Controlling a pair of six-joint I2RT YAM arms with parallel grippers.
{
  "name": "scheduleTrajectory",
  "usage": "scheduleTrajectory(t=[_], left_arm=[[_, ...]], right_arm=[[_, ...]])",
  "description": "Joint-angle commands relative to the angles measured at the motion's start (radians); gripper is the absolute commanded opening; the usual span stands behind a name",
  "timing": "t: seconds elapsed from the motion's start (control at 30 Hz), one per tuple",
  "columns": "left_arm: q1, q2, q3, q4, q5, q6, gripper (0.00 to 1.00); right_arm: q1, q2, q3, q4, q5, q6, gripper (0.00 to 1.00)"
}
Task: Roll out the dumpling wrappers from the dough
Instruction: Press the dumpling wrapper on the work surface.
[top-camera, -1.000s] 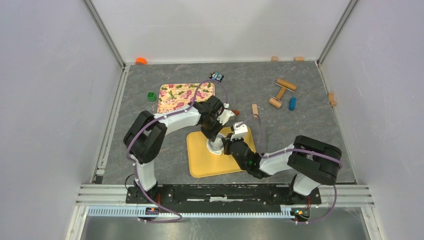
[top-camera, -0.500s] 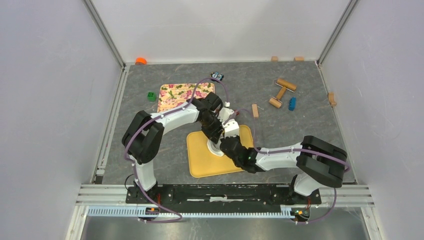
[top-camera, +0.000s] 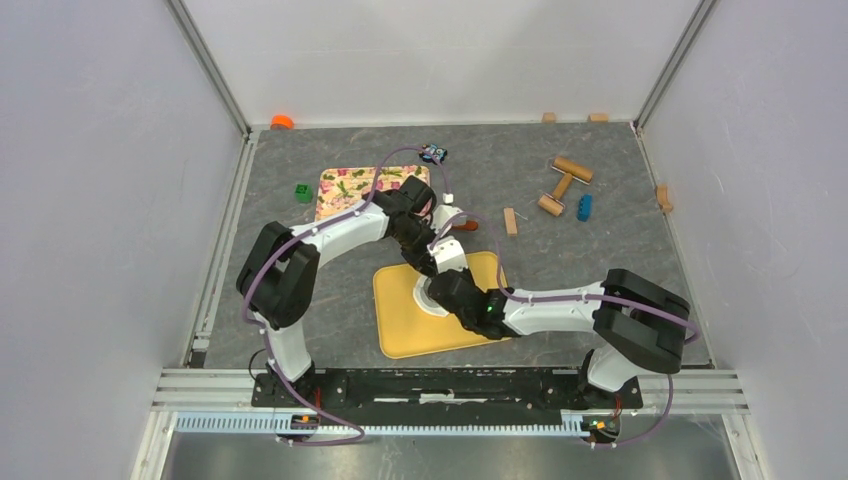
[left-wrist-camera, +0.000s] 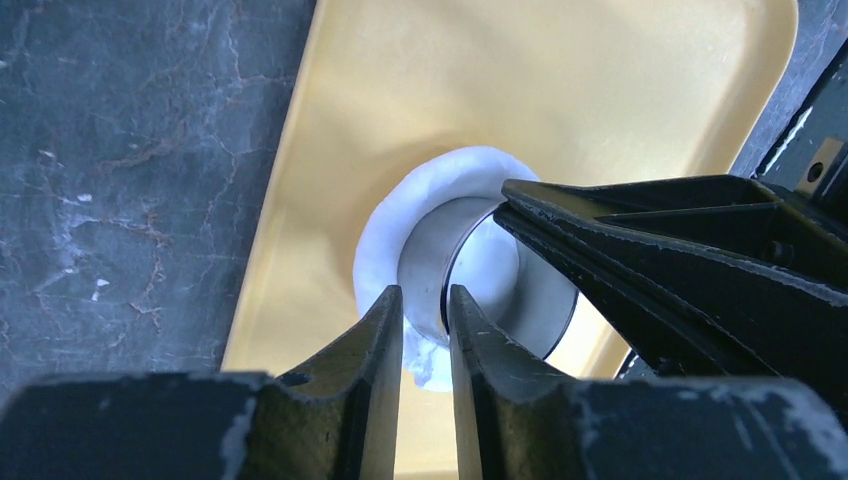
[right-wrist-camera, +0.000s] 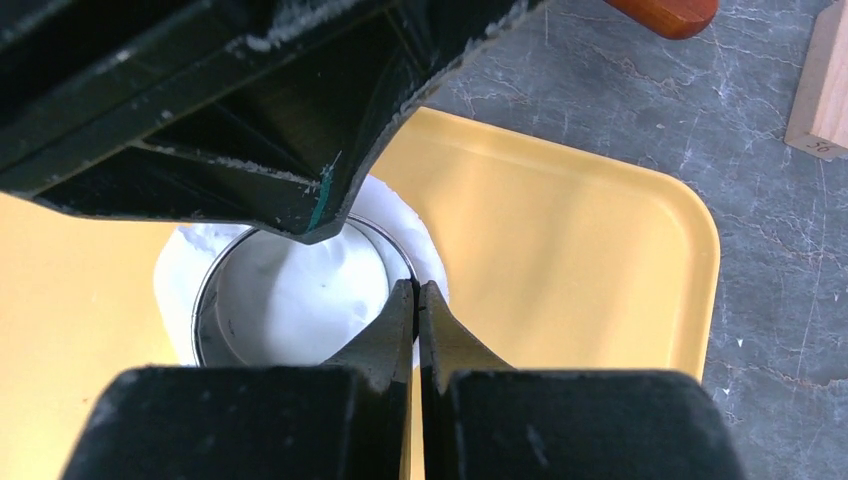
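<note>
A thin, flattened white dumpling wrapper (right-wrist-camera: 300, 290) lies on the yellow board (top-camera: 430, 335), with a metal round cup (right-wrist-camera: 205, 300) standing on it. A ragged band of dough (left-wrist-camera: 400, 215) sticks out around the cup (left-wrist-camera: 425, 250). My right gripper (right-wrist-camera: 417, 292) is shut on the cup's near rim. My left gripper (left-wrist-camera: 425, 300) is open by a narrow gap, its fingertips on either side of the cup's wall on the opposite side. From above, both grippers meet over the cup, the left (top-camera: 432, 272) and the right (top-camera: 447, 290), hiding most of it.
A floral board (top-camera: 370, 190) lies behind the yellow one. A wooden rolling pin (top-camera: 562, 185), a blue block (top-camera: 584, 207) and a wooden block (top-camera: 510, 220) sit at the back right. A green block (top-camera: 303, 192) and a red-brown handle (top-camera: 465, 226) lie nearby.
My left gripper has opened from shut and risen a little. My right gripper has stayed almost in place, staying shut at the cup.
</note>
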Motion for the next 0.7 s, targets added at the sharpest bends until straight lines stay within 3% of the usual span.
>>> scheduleTrajectory(t=[0.0,0.2,0.33,0.67], left_arm=[[0.003,-0.027,-0.012,-0.034,0.030,0.002,0.30],[0.002,-0.038,-0.063,-0.076,0.001,0.030,0.23],[0.001,-0.030,-0.096,-0.078,-0.027,0.049,0.03],[-0.115,0.032,-0.201,-0.061,-0.120,0.141,0.02]], right_arm=[[0.019,0.028,0.026,-0.115,-0.089,-0.012,0.00],[0.020,0.026,0.043,-0.115,-0.090,-0.014,0.00],[0.022,0.026,0.010,-0.069,-0.113,-0.012,0.00],[0.032,0.024,-0.263,0.002,-0.199,0.092,0.00]])
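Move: The ring cutter stands in the dough, its middle about 4 cm back from the left hand, level with it sideways and some 4 cm lower. From the right hand, whose shut fingers hold its right-hand rim, the middle is about 3 cm to the left, level front to back and 2 cm lower. Counted from the right hand, the knife handle lies roughly 13 cm ahead and 4 cm right, and the wooden block 14 cm ahead and 12 cm right. Down, back and to the left, about 2 cm each way, the left hand comes onto the far rim of the ring cutter and shuts its part-open fingers, pinching the rim. The right hand keeps its pinch on the right-hand rim, drifting 1.5 cm left and slightly up, then easing back and down as its left side tilts up some 10 degrees. ##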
